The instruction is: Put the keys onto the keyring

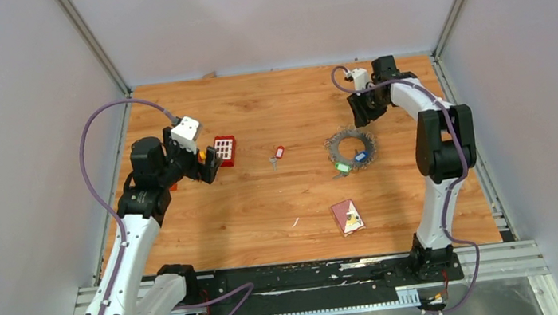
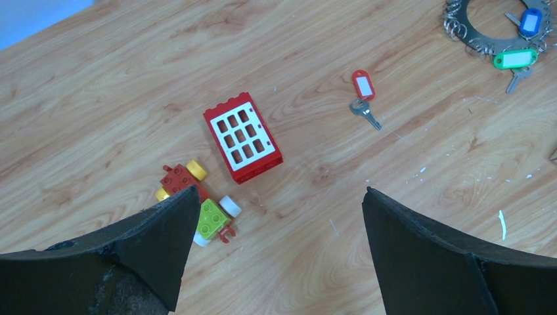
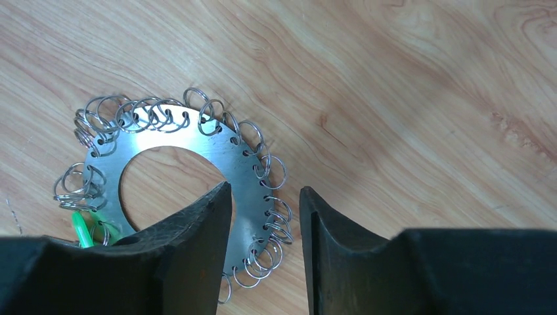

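The keyring (image 1: 352,148) is a flat grey ring edged with small wire loops, lying right of the table's centre. It also shows in the right wrist view (image 3: 184,141) and at the top right of the left wrist view (image 2: 483,41). A green-tagged key (image 1: 343,168) and a blue-tagged key (image 1: 360,157) sit at its near rim. A red-tagged key (image 1: 279,154) lies loose on the wood to its left, and shows in the left wrist view (image 2: 362,86). My right gripper (image 3: 266,190) is open with a narrow gap and empty, hovering by the ring's far-right rim. My left gripper (image 2: 281,190) is wide open and empty.
A red block with white squares (image 1: 224,150) lies just right of my left gripper (image 1: 211,166). A small toy-brick car (image 2: 197,203) sits by the left finger. A maroon square card (image 1: 347,216) lies near the front. Walls enclose the table.
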Available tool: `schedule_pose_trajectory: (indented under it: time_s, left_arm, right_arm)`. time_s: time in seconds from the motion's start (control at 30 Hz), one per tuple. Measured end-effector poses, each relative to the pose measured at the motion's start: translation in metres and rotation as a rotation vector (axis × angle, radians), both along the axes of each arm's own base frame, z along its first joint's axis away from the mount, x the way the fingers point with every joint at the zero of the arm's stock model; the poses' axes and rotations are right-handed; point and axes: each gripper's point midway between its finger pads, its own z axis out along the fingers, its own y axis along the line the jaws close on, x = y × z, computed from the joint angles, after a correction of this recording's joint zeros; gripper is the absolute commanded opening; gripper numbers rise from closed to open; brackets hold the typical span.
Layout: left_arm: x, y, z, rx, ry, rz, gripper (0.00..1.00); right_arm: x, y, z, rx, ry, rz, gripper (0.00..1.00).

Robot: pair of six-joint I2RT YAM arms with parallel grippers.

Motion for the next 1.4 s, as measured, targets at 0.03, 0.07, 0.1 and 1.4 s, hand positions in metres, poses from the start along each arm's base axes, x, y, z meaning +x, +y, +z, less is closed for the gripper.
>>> schedule_pose_trajectory:
  time_s: [0.03,0.07,0.1,1.4]
  left_arm:
    - [0.000,0.000,0.000,0.000,0.000,-0.002,1.00]
    - [0.000,0.000,0.000,0.000,-0.001,-0.002,1.00]
    - [0.000,0.000,0.000,0.001,-0.001,-0.003,1.00]
    - [-0.001,-0.002,0.001,-0.003,-0.003,-0.016,1.00]
  right_arm:
    - [0.001,0.001,0.001,0.003,0.001,0.001,0.39]
    - [0.002,0.001,0.001,0.006,0.002,0.003,0.38]
    - [0.003,0.002,0.001,0.009,0.002,0.004,0.37]
    - [0.002,0.007,-0.026,0.034,0.097,0.017,0.13]
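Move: The small wire ring standing on the grey disc's far, outer rim is almost under the right fingertips, about 1 cm forward, 1 cm left and 3 cm below. The disc's centre lies some 7 cm back and 3 cm left of that hand, the blue tag about 10 cm back and 1 cm left, the green tag 13 cm back and 7 cm left, all about 4 cm below. From the left hand the wire ring is about 15 cm ahead, 44 cm right and 19 cm down. The wire ring on the disc's far rim is what the right fingers close on: the hand eases barely a centimetre forward, then sinks about 2.5 cm down to it, drifting slightly back and left as the wrist tips a few degrees steeper. All the while the part-open fingers keep narrowing until nearly shut, their tips coming together on the wire in a light-looking pinch. ##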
